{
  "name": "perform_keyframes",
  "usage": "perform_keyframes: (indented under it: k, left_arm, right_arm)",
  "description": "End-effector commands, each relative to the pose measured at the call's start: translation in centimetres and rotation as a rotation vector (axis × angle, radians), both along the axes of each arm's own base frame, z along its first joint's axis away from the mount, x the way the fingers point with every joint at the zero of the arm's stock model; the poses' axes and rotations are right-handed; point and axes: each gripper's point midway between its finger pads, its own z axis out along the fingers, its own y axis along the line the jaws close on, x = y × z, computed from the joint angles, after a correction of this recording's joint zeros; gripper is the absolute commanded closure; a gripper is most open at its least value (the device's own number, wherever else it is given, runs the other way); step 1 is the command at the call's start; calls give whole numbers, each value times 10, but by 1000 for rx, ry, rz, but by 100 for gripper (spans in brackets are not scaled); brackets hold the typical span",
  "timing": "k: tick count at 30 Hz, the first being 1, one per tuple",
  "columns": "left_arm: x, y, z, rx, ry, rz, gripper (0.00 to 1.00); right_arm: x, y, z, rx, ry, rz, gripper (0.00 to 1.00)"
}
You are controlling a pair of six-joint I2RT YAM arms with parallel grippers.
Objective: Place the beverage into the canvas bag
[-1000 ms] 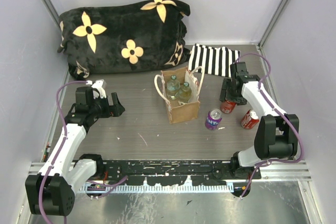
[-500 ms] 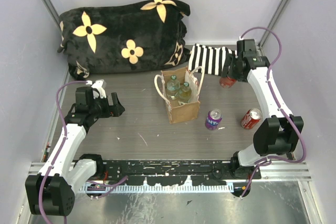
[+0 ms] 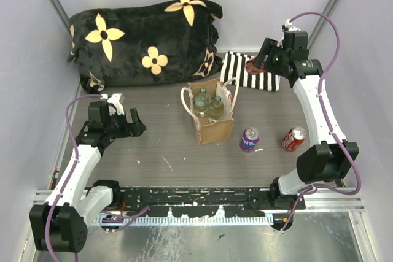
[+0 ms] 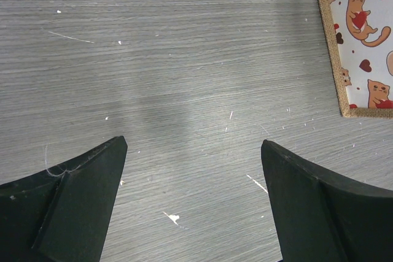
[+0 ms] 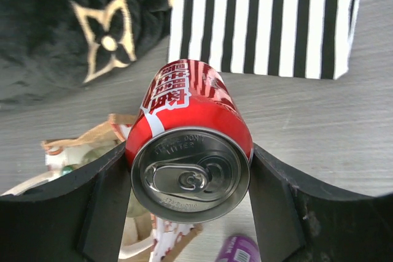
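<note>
The tan canvas bag (image 3: 212, 113) stands mid-table with two glass bottles (image 3: 209, 104) inside; its edge shows in the right wrist view (image 5: 92, 142) and its cat-print side in the left wrist view (image 4: 362, 41). My right gripper (image 3: 256, 64) is shut on a red can (image 5: 190, 151), held high above the striped cloth (image 3: 252, 70), to the right of and behind the bag. My left gripper (image 3: 132, 121) is open and empty over bare table (image 4: 190, 170), left of the bag.
A purple can (image 3: 249, 139) and another red can (image 3: 293, 138) sit on the table right of the bag. A black flowered cushion (image 3: 144, 41) fills the back left. Walls close in on the sides and at the back.
My right gripper has lifted the red can off the table and carried it up and back, from beside the other cans to above the striped cloth. The left arm has not moved.
</note>
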Motion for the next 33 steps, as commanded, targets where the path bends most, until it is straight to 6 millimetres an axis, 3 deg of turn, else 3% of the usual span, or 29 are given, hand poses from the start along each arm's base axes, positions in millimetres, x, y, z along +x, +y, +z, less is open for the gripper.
perform_keyframes:
  k: [1, 9, 13, 19, 33]
  left_arm:
    - [2, 2, -1, 3, -6, 6, 2]
    - [-1, 1, -2, 4, 2, 0, 2]
    - [-1, 2, -2, 4, 2, 2, 2]
    - [-1, 2, -2, 4, -2, 5, 2]
    - [-1, 2, -3, 5, 4, 5, 2]
  right_arm:
    - [-3, 37, 112, 137, -365, 108, 99]
    - [-24, 81, 154, 228, -510, 243, 99]
    - [-44, 119, 155, 199, -495, 348, 99]
    - [-70, 155, 114, 96, -399, 418, 99]
    - [-109, 192, 33, -58, -226, 497, 99]
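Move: The right hand already holds the red can, and the canvas bag is about 16 cm to its left, 8 cm back and, at mid-height, some 19 cm below it. Of the two bottles inside, one is roughly 20 cm left and 5 cm back, the other 15 cm left and 8 cm back; the purple can lies 19 cm back and 2 cm left. From the left hand, the bag is some 28 cm right and 4 cm ahead. Keeping its grip on the red can, the right hand swings some 18 cm left and 11 cm back to the canvas bag, rising about 8 cm over the first half and then sinking to its starting height. On the way the wrist turns about 30 degrees counter-clockwise and the fingertips tilt up, then come back down, leaving the can poised above the bag's mouth between the handles. ##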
